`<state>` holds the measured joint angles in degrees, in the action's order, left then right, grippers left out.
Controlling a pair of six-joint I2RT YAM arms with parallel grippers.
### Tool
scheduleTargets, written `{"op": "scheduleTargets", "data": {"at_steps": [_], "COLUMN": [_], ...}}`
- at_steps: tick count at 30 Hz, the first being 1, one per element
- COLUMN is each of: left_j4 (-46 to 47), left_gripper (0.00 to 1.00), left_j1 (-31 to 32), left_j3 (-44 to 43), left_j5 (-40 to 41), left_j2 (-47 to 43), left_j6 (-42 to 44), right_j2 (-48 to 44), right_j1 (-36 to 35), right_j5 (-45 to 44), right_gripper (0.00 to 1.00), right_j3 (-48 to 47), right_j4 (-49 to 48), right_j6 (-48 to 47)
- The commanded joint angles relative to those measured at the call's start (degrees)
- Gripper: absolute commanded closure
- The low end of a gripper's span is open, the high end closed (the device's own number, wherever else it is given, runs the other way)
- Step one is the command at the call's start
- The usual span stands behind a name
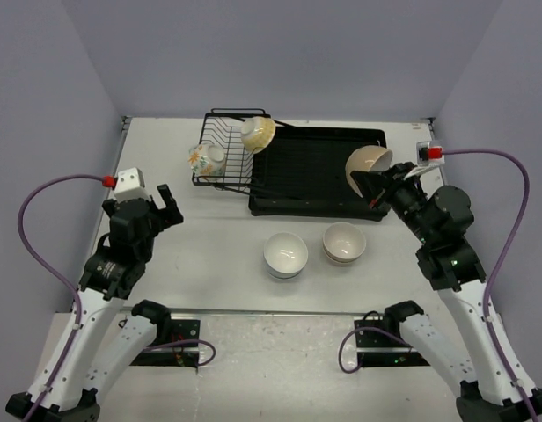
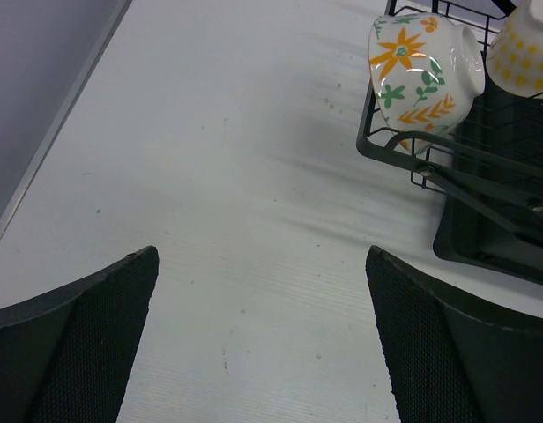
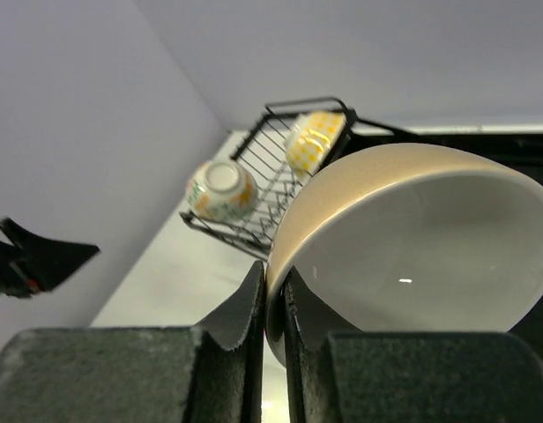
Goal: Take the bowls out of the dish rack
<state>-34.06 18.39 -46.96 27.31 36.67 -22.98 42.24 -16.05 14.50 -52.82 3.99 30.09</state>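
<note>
My right gripper (image 1: 377, 186) (image 3: 273, 284) is shut on the rim of a cream bowl (image 1: 367, 162) (image 3: 412, 247), holding it tilted above the right end of the dish rack's black tray (image 1: 315, 167). In the wire basket (image 1: 225, 145) a yellow-patterned bowl (image 1: 258, 134) (image 3: 314, 141) (image 2: 521, 55) leans, and a white bowl with orange flowers (image 1: 206, 159) (image 2: 421, 70) (image 3: 220, 189) hangs at the basket's left edge. A white stack (image 1: 285, 254) and a cream stack (image 1: 345, 243) of bowls stand on the table. My left gripper (image 1: 168, 209) (image 2: 263, 335) is open over bare table left of the basket.
White walls close the table in at the back and both sides. Purple cables (image 1: 42, 198) loop off both arms. A white part with a red plug (image 1: 427, 152) sits on my right arm's wrist.
</note>
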Motion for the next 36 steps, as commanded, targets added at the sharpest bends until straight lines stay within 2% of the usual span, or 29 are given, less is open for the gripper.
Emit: {"op": "scheduleTargets", "data": {"at_steps": [1,6,8,13,16,21,32,36], "left_j4": [0.84,0.93,0.76,0.75,0.84,0.93,1.11,1.02], "left_gripper": [0.0,0.0,0.0,0.0,0.0,0.0,0.0,0.0], "left_j1": [-0.64,-0.64,-0.64,-0.64,-0.64,-0.64,-0.64,-0.64], "left_j3": [-0.24,-0.15,-0.15,0.03,0.11,0.11,0.2,0.2], "left_j5": [0.81,0.38,0.29,0.81,0.64,0.11,-0.24,-0.15], "left_j2": [-1.15,-2.21,-2.56,-4.49,-4.85,-5.11,-5.55,-5.73], "left_j6": [0.04,0.13,0.13,-0.04,0.04,0.13,0.22,0.22], "right_j2": [-1.19,4.15,8.01,10.84,15.05,22.97,32.99,35.36], "right_j1": [-1.96,-7.4,-11.34,-16.11,-22.15,-26.92,-28.42,-28.42], "right_j5": [-5.44,-12.29,-17.89,-22.32,-26.88,-31.98,-33.84,-32.0], "right_gripper": [1.0,1.0,1.0,1.0,1.0,1.0,1.0,1.0], "right_j3": [-4.75,-11.68,-12.83,-11.08,-11.87,-13.27,-14.33,-15.38], "right_j4": [18.93,38.14,42.57,44.78,48.12,52.78,51.64,51.2], "right_j6": [-9.86,-14.34,-14.88,-13.92,-12.86,-12.51,-15.58,-16.46]}}
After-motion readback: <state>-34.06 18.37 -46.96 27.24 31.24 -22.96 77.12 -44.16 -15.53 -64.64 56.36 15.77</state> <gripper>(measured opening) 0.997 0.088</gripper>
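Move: The right hand, already pinching the last beige bowl by its rim, has the beige stack almost straight below: about 34 cm down, some 1 cm back and 1 cm to the right. The white stack stands about 15 cm left of the beige one and 4 cm nearer the base. The black dish rack's middle lies about 19 cm ahead, 5 cm left and 34 cm below. The beige stack is some 51 cm right of the left hand, 1 cm ahead, 20 cm below. Keeping its pinch on the bowl's rim, the right hand sinks about 25 cm towards the beige stack, fast at first and slowing, and draws back some 5 cm. The wrist swings over on the way so the fingers, first pointing forward and left, end mostly downward. The empty left hand eases up 2 cm and slightly back, fingers still open. ##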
